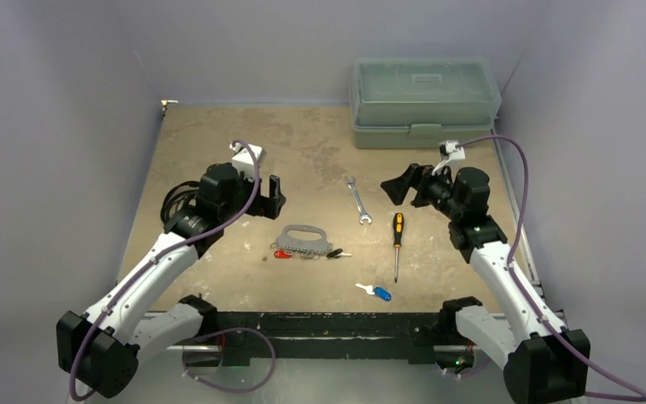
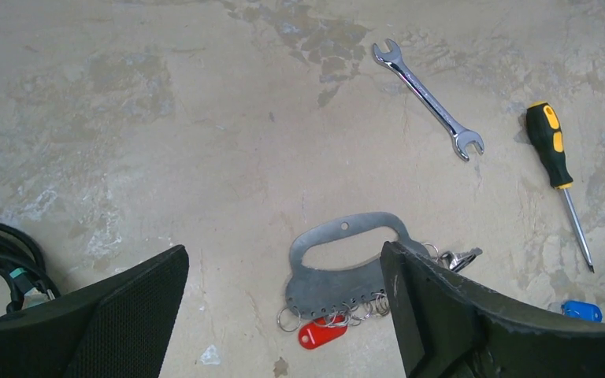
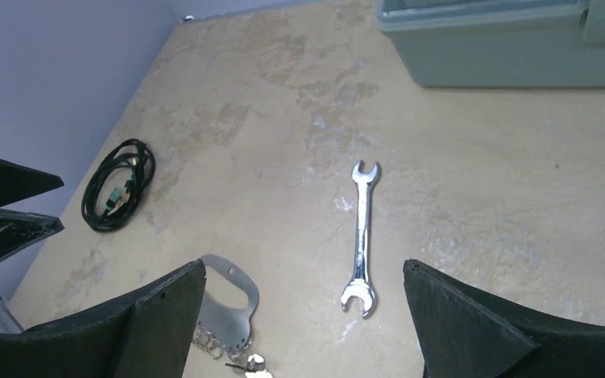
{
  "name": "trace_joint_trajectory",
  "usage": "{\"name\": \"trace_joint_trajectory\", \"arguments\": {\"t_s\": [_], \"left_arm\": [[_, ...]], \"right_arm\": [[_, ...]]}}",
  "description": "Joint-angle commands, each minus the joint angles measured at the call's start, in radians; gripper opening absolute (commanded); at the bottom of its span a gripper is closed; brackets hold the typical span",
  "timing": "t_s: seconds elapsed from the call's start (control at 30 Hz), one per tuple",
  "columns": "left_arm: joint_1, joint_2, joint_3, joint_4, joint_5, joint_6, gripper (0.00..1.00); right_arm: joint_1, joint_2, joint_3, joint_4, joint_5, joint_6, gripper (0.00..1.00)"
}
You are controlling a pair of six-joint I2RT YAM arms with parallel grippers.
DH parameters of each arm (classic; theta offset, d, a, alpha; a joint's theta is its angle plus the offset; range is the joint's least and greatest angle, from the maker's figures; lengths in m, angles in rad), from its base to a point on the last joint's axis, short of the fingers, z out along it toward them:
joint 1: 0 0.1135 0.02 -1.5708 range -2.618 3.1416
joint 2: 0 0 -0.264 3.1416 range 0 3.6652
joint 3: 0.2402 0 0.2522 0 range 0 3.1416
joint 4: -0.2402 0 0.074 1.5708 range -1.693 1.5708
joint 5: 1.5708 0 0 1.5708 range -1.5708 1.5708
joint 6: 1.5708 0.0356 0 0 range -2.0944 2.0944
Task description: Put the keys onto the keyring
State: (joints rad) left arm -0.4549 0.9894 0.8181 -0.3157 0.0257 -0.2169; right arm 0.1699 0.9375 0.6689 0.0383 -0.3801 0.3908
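Note:
The grey metal keyring (image 1: 304, 238) lies flat on the table between the two arms, with small rings along its near edge (image 2: 339, 276) (image 3: 232, 303). A red key (image 1: 283, 253) (image 2: 321, 333) sits at its left end and a black key (image 1: 335, 252) (image 2: 461, 257) at its right end. A blue and white key (image 1: 378, 292) (image 2: 581, 310) lies apart, nearer the front edge. My left gripper (image 1: 269, 198) (image 2: 283, 260) hovers open just behind and left of the keyring. My right gripper (image 1: 394, 192) (image 3: 303, 268) hangs open near the wrench, holding nothing.
A silver wrench (image 1: 357, 200) (image 2: 429, 98) (image 3: 361, 240) and a yellow-black screwdriver (image 1: 397, 240) (image 2: 555, 161) lie right of the keyring. A green toolbox (image 1: 423, 99) (image 3: 504, 39) stands at the back right. A coiled black cable (image 1: 177, 202) (image 3: 116, 185) lies under the left arm.

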Motion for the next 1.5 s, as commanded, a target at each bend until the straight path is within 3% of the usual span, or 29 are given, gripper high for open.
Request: {"name": "trace_joint_trajectory", "arguments": {"t_s": [0.0,0.2,0.37,0.7,0.87,1.03,1.17,1.27,1.4,1.47], "left_arm": [[-0.009,0.017,0.033,0.013,0.042,0.010,0.91],[-0.039,0.028,0.038,0.000,0.048,0.019,0.88],[-0.077,0.050,0.037,-0.004,0.046,0.029,0.87],[-0.175,0.110,0.042,-0.026,0.024,0.054,0.81],[-0.262,0.165,0.068,-0.115,0.001,-0.058,0.67],[-0.460,0.146,0.021,-0.098,-0.157,-0.166,0.66],[-0.652,0.147,0.023,-0.064,-0.342,-0.025,0.60],[-0.700,0.209,0.073,-0.069,-0.293,0.196,0.48],[-0.739,0.309,0.101,-0.171,-0.207,0.516,0.47],[-0.754,0.367,0.125,-0.242,-0.225,0.592,0.44]], "right_arm": [[0.001,-0.011,-0.007,-0.064,0.019,0.037,0.99],[0.020,0.023,0.038,-0.208,0.053,0.063,0.99],[0.132,0.030,0.070,-0.286,0.178,0.095,0.99],[0.239,0.053,0.082,-0.238,0.237,0.099,0.99],[0.256,0.054,0.070,-0.222,0.246,0.099,0.99],[0.263,0.039,0.041,-0.190,0.233,0.098,0.99],[0.266,0.031,0.025,-0.176,0.226,0.075,0.99],[0.265,0.033,0.028,-0.173,0.222,0.061,0.99],[0.265,0.021,0.028,-0.179,0.238,0.041,0.99],[0.265,0.011,0.031,-0.187,0.260,0.034,0.99]]}}
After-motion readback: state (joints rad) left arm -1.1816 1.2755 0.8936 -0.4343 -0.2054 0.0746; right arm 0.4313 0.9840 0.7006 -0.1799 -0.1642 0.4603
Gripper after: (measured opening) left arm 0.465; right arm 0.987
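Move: The black-tagged key lies roughly 16 cm right of the left hand, 9 cm back and 19 cm below; at table height too, the keyring is 8 cm right and 5 cm back, the blue-tagged key 27 cm right and 19 cm back. From the right hand the black-tagged key is about 17 cm left, 10 cm back and 22 cm down, the wrench 11 cm left and 3 cm ahead, the screwdriver straight back 8 cm. Left swings about 13 cm right and back, sinking, turning clockwise, half-closing towards the black-tagged key; right dips leftward. ##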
